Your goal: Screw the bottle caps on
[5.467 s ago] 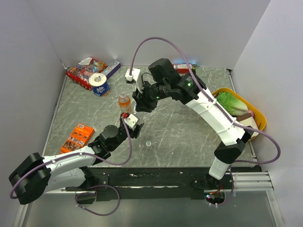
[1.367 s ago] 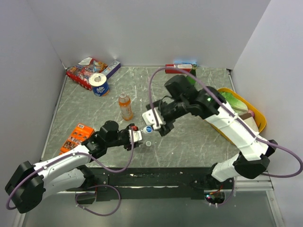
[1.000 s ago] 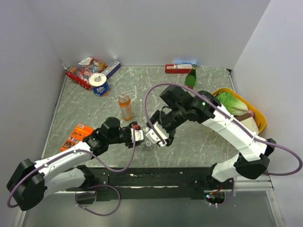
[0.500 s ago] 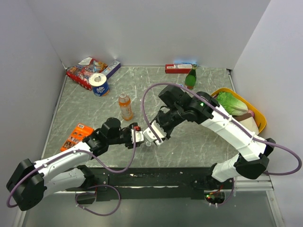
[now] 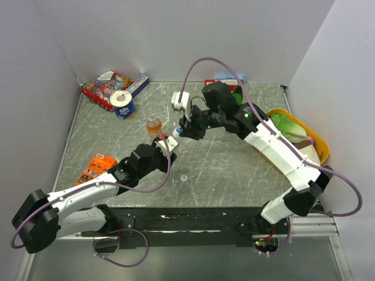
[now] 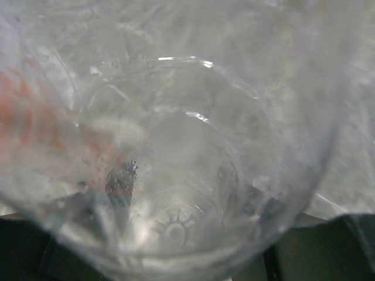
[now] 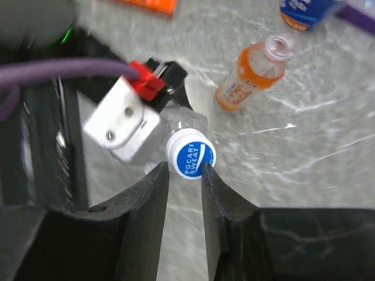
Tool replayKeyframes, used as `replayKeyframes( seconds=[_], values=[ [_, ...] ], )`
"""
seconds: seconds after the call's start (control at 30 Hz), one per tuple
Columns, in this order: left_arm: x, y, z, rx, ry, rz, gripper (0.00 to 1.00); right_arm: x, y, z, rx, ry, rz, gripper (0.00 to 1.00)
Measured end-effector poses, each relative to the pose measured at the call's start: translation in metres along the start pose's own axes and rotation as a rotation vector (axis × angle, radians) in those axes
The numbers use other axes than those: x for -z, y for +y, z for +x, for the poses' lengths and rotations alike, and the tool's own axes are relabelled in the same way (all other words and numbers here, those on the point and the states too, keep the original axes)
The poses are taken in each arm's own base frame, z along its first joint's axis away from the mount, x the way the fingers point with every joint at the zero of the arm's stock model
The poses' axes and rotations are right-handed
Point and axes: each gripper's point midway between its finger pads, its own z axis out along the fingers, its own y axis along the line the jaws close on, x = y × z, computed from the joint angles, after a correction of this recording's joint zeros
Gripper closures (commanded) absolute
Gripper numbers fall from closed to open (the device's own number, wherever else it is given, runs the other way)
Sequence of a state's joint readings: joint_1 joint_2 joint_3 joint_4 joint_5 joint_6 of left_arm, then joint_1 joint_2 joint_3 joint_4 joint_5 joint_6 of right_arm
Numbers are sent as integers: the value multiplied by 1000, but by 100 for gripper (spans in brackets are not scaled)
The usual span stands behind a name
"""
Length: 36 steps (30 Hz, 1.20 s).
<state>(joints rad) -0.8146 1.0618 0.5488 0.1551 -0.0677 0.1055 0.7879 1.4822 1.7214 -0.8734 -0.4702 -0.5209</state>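
Note:
My left gripper (image 5: 163,152) is shut on a clear bottle (image 6: 176,175) whose body fills the left wrist view. On that bottle's neck sits a blue-and-white cap (image 7: 191,154), also seen in the top view as the cap (image 5: 176,132). My right gripper's fingertips are just short of the cap. The orange bottle (image 5: 153,126) stands just behind, its mouth bare in the right wrist view, orange bottle (image 7: 252,76). A small pale cap (image 5: 183,177) lies on the table nearer the front.
A tape roll (image 5: 122,104) and snack packs (image 5: 105,88) sit at the back left. An orange box (image 5: 96,168) lies at the left. A yellow tray (image 5: 321,153) with lettuce is at the right edge, a green bottle (image 5: 237,95) behind the right arm.
The right gripper is just short of the blue cap. Both grippers, with clear bottle and cap, have moved back and left, close to the orange bottle.

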Motion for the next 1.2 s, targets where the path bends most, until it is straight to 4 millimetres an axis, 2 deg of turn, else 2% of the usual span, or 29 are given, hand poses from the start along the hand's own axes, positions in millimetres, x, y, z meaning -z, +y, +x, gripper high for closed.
replayKeyframes(
  seconds=[0.07, 0.13, 0.17, 0.3, 0.4, 0.5, 0.6, 0.67, 0.77, 0.93, 1.03, 1.2],
  values=[
    [-4, 11, 1, 25, 15, -67, 99, -4, -8, -2, -129, -17, 17, 74],
    [-6, 20, 5, 48, 26, -127, 99, -7, -3, -4, -237, -11, -10, 53],
    [-7, 26, 3, 61, 25, -160, 99, -10, 4, -4, -278, 1, -39, 51],
    [-8, 42, -3, 105, 7, -223, 99, -3, 17, -8, -325, 43, -112, 48],
    [-6, 38, -2, 118, 5, -186, 99, 23, 3, -16, -221, 7, -75, 46],
    [2, 19, -4, 89, -19, -59, 99, 50, -4, -9, -57, -28, -7, 36],
    [16, -14, -7, -1, -50, 148, 99, 72, 14, 4, 163, -61, 5, 33],
    [23, -32, -10, -73, -72, 270, 99, 77, 26, 4, 290, -88, -7, 33],
    [30, -50, -2, -157, -59, 394, 99, 75, 38, -7, 466, -131, -54, 33],
    [34, -63, 13, -247, -12, 505, 99, 49, 46, -8, 648, -132, -145, 33],
    [36, -66, 11, -283, -18, 532, 99, 39, 60, -4, 745, -129, -212, 33],
    [34, -67, 3, -308, -38, 548, 99, 36, 84, 1, 858, -137, -304, 36]
  ],
)
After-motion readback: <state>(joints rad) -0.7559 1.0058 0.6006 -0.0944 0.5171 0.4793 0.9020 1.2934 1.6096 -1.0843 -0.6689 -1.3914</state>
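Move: The blue-topped cap, on the clear bottle already in the left hand, sits just beyond the right fingertips, about 2 cm left and 1 cm below. The orange bottle stands roughly 10 cm left of the right hand, about level and 12 cm lower; a loose white cap lies some 16 cm back, 1 cm right and 20 cm down. From the left hand, the blue-topped cap is about 5 cm forward, 3 cm right and 4 cm up. Both hands swing back 7–9 cm, left turning the bottle clockwise, right opening off the cap, turning counter-clockwise. ##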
